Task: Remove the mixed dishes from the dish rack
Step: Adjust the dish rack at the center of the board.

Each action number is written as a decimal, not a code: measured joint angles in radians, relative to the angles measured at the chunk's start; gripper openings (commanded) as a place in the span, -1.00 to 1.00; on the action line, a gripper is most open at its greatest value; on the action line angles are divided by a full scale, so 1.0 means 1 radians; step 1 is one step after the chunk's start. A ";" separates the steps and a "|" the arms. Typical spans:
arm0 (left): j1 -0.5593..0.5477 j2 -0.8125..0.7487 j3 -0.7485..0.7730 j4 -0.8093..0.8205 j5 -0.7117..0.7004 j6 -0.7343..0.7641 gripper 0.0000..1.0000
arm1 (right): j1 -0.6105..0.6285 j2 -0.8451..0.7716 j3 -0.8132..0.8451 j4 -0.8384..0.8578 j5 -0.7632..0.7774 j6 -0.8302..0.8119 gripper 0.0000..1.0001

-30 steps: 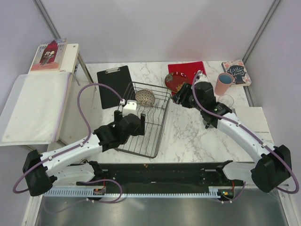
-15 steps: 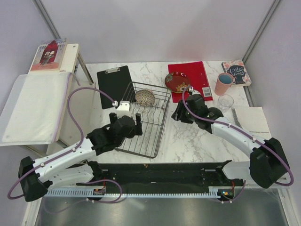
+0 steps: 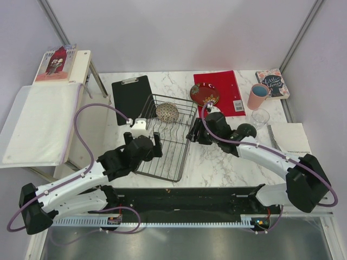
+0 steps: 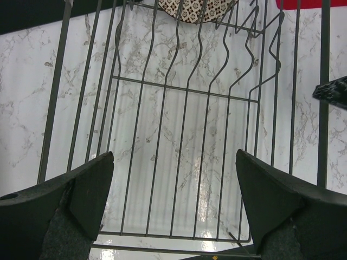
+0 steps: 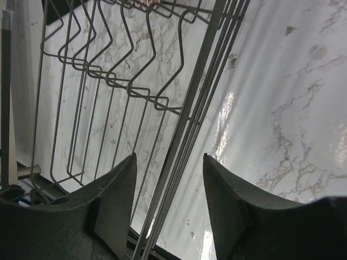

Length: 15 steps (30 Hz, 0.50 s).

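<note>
The black wire dish rack (image 3: 184, 154) lies mid-table with the beige mesh-patterned bowl (image 3: 167, 112) standing at its far end. My left gripper (image 3: 143, 140) hovers open over the rack's near left part; in the left wrist view its jaws (image 4: 173, 179) are spread wide above the bare rack wires (image 4: 184, 89), the bowl (image 4: 195, 8) at the top edge. My right gripper (image 3: 191, 133) is open at the rack's right side; the rack's side rail (image 5: 187, 108) runs between its jaws (image 5: 169, 162) without being pinched. The dark red plate (image 3: 205, 93), pink cup (image 3: 258, 96) and clear glass (image 3: 261, 116) are outside the rack.
A black clipboard (image 3: 132, 97) lies left of the rack. A red folder (image 3: 225, 86) sits under the plate. A small book (image 3: 272, 84) is at the far right corner, papers (image 3: 290, 138) at the right edge. A cloth-covered side table (image 3: 40, 122) stands off to the left.
My right arm has swung from beside the red plate to the rack's right wall. My left gripper has barely moved over the rack, still open.
</note>
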 measured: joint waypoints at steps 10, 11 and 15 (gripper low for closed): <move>0.000 -0.056 -0.029 0.000 0.000 -0.002 0.98 | 0.037 0.122 0.026 0.018 -0.005 0.064 -0.99; 0.000 -0.061 -0.031 0.000 0.000 -0.002 0.99 | 0.035 0.122 0.026 0.015 0.001 0.076 -1.00; 0.000 -0.066 -0.032 0.000 -0.001 -0.002 0.99 | 0.025 0.122 0.040 -0.022 0.033 0.098 -1.00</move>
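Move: The dish rack's long right rail passes just under the right fingers, about 2 cm left of the hand point, straight across and some 3 cm below, slanting so that its far end leans right. The patterned bowl stands about 12 cm ahead, 12 cm left and 9 cm lower; the red plate lies around 23 cm ahead, 8 cm to the right and 14 cm lower. From the left hand, that same stretch of rail is roughly 22 cm right, 3 cm ahead and 5 cm lower. The half-open right hand sinks about 3 cm onto the dish rack's right rail, edging some 2 cm left as it does, so that one finger goes to either side of the rail. Then it stays at that height while the fingers close almost fully and pinch the rail, easing about 1 cm back to the right with a slight turn clockwise, its fingertips dipping some 5 degrees. ##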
